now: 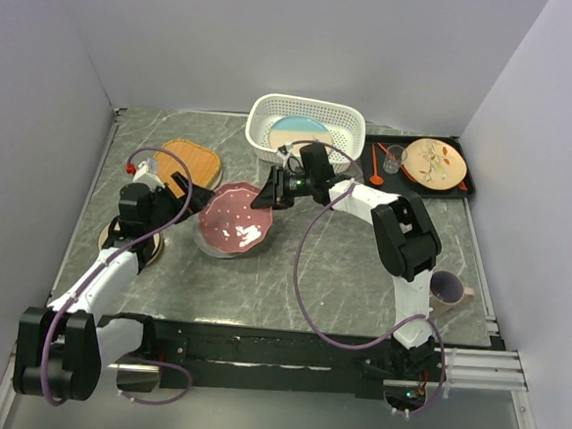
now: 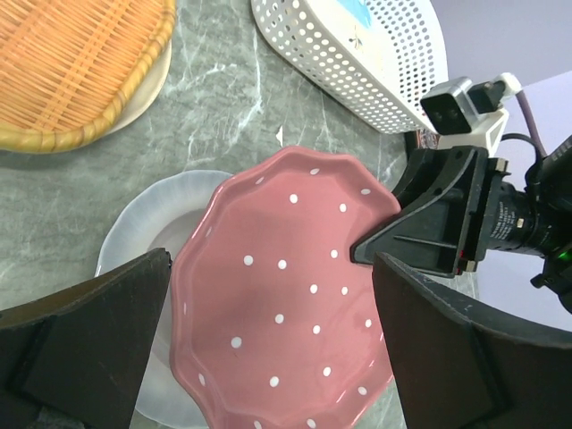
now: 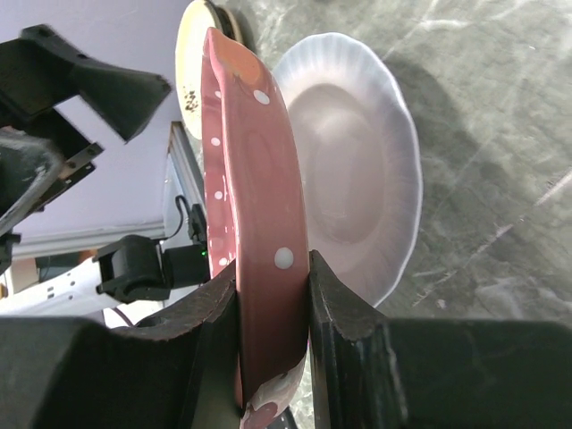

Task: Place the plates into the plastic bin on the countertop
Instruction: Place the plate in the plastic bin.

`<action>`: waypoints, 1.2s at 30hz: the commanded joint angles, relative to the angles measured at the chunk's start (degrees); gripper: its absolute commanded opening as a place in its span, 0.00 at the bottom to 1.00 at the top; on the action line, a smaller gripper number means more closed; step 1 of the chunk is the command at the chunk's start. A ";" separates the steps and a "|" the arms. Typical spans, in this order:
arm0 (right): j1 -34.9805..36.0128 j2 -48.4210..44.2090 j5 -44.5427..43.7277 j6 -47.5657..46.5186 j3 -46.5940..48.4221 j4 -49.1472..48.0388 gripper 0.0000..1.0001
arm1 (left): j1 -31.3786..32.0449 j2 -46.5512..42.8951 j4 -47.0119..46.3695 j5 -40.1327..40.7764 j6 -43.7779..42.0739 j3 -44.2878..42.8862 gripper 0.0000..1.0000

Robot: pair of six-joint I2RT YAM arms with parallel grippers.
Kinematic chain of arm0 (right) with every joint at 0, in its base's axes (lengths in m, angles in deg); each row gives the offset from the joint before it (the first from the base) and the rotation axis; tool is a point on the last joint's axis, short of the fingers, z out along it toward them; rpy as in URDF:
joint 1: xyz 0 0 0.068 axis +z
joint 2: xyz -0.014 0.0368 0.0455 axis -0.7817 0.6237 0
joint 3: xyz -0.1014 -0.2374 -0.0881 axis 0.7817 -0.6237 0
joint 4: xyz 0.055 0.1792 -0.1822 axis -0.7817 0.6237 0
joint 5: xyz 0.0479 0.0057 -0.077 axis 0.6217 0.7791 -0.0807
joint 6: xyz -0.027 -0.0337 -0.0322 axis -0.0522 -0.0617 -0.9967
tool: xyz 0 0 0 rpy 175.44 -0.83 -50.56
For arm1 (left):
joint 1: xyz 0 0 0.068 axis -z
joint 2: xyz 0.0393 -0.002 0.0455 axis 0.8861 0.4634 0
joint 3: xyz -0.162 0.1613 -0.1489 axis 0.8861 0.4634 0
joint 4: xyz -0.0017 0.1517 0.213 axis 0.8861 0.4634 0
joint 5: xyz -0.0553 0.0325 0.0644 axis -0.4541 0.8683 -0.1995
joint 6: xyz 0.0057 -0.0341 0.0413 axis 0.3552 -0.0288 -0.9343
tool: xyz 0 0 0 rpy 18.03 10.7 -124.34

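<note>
A speckled pink plate [image 1: 233, 221] hangs tilted over a white plate [image 2: 134, 234] that lies on the countertop [image 1: 340, 277]. My right gripper [image 3: 273, 304] is shut on the pink plate's [image 3: 259, 206] rim at the side towards the plastic bin. Just left of that plate, my left gripper [image 1: 196, 203] stands open, its wide-apart fingers [image 2: 89, 331] flanking the plate [image 2: 286, 304] without touching it. The white perforated plastic bin [image 1: 347, 121] stands at the back and holds a pale blue plate [image 1: 297, 132]. An orange-tan wicker tray lies at the back left. A tan plate [image 1: 152, 252] is partly hidden under my left arm.
A black tray [image 1: 470, 183] at the back right carries a cream leaf-marked plate [image 1: 434, 161], a glass [image 1: 395, 158] and orange spoons [image 1: 377, 167]. A mug [image 1: 448, 287] stands near the right arm's base. Grey walls close off three sides.
</note>
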 commanded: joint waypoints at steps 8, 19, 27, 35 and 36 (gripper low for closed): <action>-3.87 0.79 -1.37 5.04 8.99 -5.19 0.00 | 0.18 -2.13 -1.09 1.32 -1.54 -0.60 0.99; -9.93 2.73 -4.45 6.01 19.78 -1.52 0.00 | 0.18 -2.21 -1.54 1.32 -1.63 0.19 0.99; -14.24 6.68 -5.68 8.64 28.75 -0.88 0.00 | 0.18 -1.69 -2.32 0.80 -1.54 0.63 0.99; -16.61 11.52 -6.99 11.63 36.94 0.34 0.00 | 0.27 -0.90 -3.03 -0.08 -1.36 0.98 0.99; -16.79 11.60 -7.17 11.90 37.55 0.26 0.00 | 0.27 -0.90 -3.20 -0.08 -1.36 1.07 0.99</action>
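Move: The pink plate is in the right fingers, and the bin it is bound for has its middle about 20 cm ahead of that hand, 9 cm to its right and 6 cm lower, with the blue-and-cream plate lying inside. The white plate rests about 8 cm back from the hand, 11 cm to its left and 11 cm down; the wicker basket is some 11 cm ahead, 23 cm left. From the left hand, the bin lies about 20 cm ahead, 26 cm right. Keeping its pinch on the right edge of the pink plate, the right hand starts slowly, then carries it forward about 20 cm and 10 cm to the right, away from the white plate and over the bin. The climb of some 9 cm comes mostly in the second half of the way and eases into a sink of about 2 cm at the end, while the wrist swings about 25 degrees clockwise and the fingers stay closed. ##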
